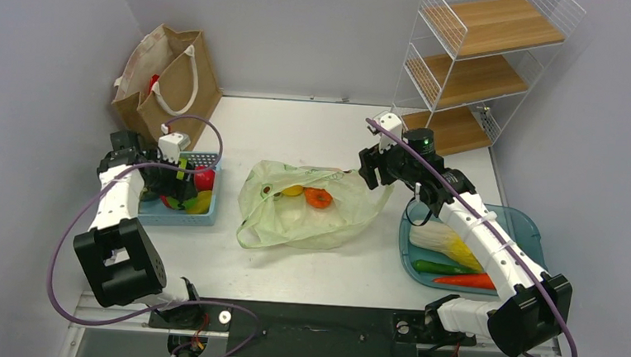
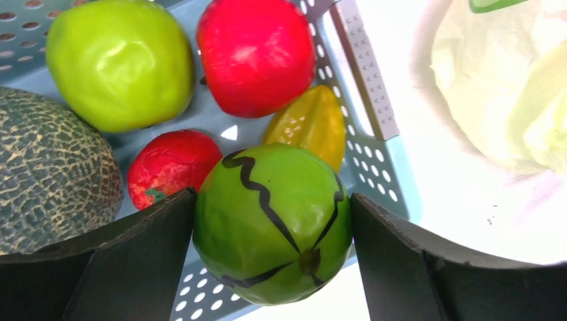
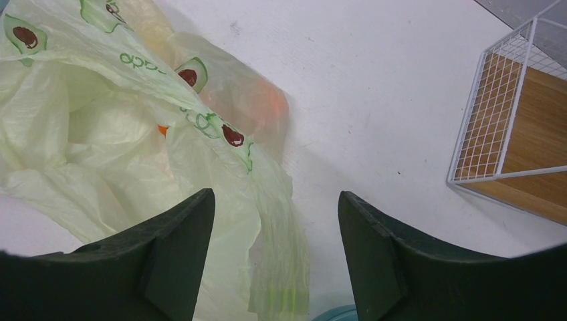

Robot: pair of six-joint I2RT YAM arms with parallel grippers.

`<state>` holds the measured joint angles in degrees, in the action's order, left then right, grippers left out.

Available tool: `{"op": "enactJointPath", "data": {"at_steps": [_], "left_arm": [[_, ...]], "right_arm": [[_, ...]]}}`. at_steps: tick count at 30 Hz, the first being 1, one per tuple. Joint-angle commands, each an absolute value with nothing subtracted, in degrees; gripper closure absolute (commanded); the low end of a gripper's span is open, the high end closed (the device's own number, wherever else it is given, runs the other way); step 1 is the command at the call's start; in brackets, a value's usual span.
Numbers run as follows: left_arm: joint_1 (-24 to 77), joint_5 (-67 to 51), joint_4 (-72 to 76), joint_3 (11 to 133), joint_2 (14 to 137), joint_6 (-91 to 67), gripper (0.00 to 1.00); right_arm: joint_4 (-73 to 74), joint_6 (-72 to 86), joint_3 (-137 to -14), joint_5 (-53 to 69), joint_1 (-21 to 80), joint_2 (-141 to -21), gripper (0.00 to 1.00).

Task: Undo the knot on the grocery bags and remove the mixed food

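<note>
The pale green plastic grocery bag (image 1: 293, 218) lies open mid-table, an orange ribbed piece (image 1: 318, 198) and a yellow piece (image 1: 292, 190) showing inside. No knot shows; a loose handle strip (image 3: 287, 247) lies flat on the table. My left gripper (image 2: 273, 227) hangs over the blue basket (image 2: 364, 87), its jaws opening around a round green fruit (image 2: 271, 200) with black stripes. My right gripper (image 3: 275, 207) stands open just above the bag's (image 3: 100, 134) right edge, holding nothing. The brown burlap bag (image 1: 169, 78) stands at the back left.
The basket (image 1: 161, 215) holds a netted melon (image 2: 47, 174), a green apple (image 2: 120, 60), a red apple (image 2: 254, 53) and a yellow starfruit (image 2: 307, 127). A teal tray (image 1: 524, 224) at right carries the cabbage (image 1: 445, 240). A wire shelf (image 1: 476, 64) stands back right.
</note>
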<state>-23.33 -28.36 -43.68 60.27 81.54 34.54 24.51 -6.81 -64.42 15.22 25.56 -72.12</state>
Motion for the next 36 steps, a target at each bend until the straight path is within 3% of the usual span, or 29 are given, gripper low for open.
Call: {"op": "enactJointPath", "data": {"at_steps": [1, 19, 25, 30, 36], "left_arm": [[-21.19, -31.27, -43.27, 61.15, 78.99, 33.25, 0.19], [-20.76, -30.19, -49.64, 72.28, 79.95, 33.44, 0.17], [-22.44, -32.91, -45.5, 71.33, 82.37, 22.03, 0.17], [-22.98, -29.22, -38.26, 68.25, 81.12, 6.07, 0.17], [-23.72, -24.73, -35.04, 65.8, 79.21, -8.61, 0.16]], "right_arm": [[23.02, -7.5, -66.24, 14.76, 25.84, -71.79, 0.36], [23.2, -8.78, -65.64, 15.35, 25.84, -71.21, 0.33], [21.13, -7.66, -66.39, 16.23, 27.67, -71.32, 0.32], [15.63, -6.4, -71.33, 13.29, 36.33, -75.98, 0.32], [-2.32, 3.35, -75.45, 11.52, 45.13, -84.83, 0.33]]}}
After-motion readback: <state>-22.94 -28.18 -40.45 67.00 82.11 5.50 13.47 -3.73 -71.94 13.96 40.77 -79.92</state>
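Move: My left hand still has the striped green melon between its fingertips, low over the basket, whose middle is about 7 cm left, 2 cm ahead and 7 cm below. The red tomato is about 4 cm left and 6 cm below; the yellow fruit is some 4 cm right, level ahead, 6 cm below; the red apple is about 6 cm ahead and 4 cm right. From my empty right hand the orange vegetable in the open bag is about 12 cm left, 2 cm ahead and 18 cm below, with a yellow one some 7 cm farther left. I don't leave the melon behind: after a small slip to the right, my left hand lifts about 5 cm and eases forward, its fingertips still around the melon, then turns it counter-clockwise some 20 degrees over the basket. My right hand waits, then late on swings quickly left about 12 cm and somewhat up, fingers open and empty, across over the open bag. ##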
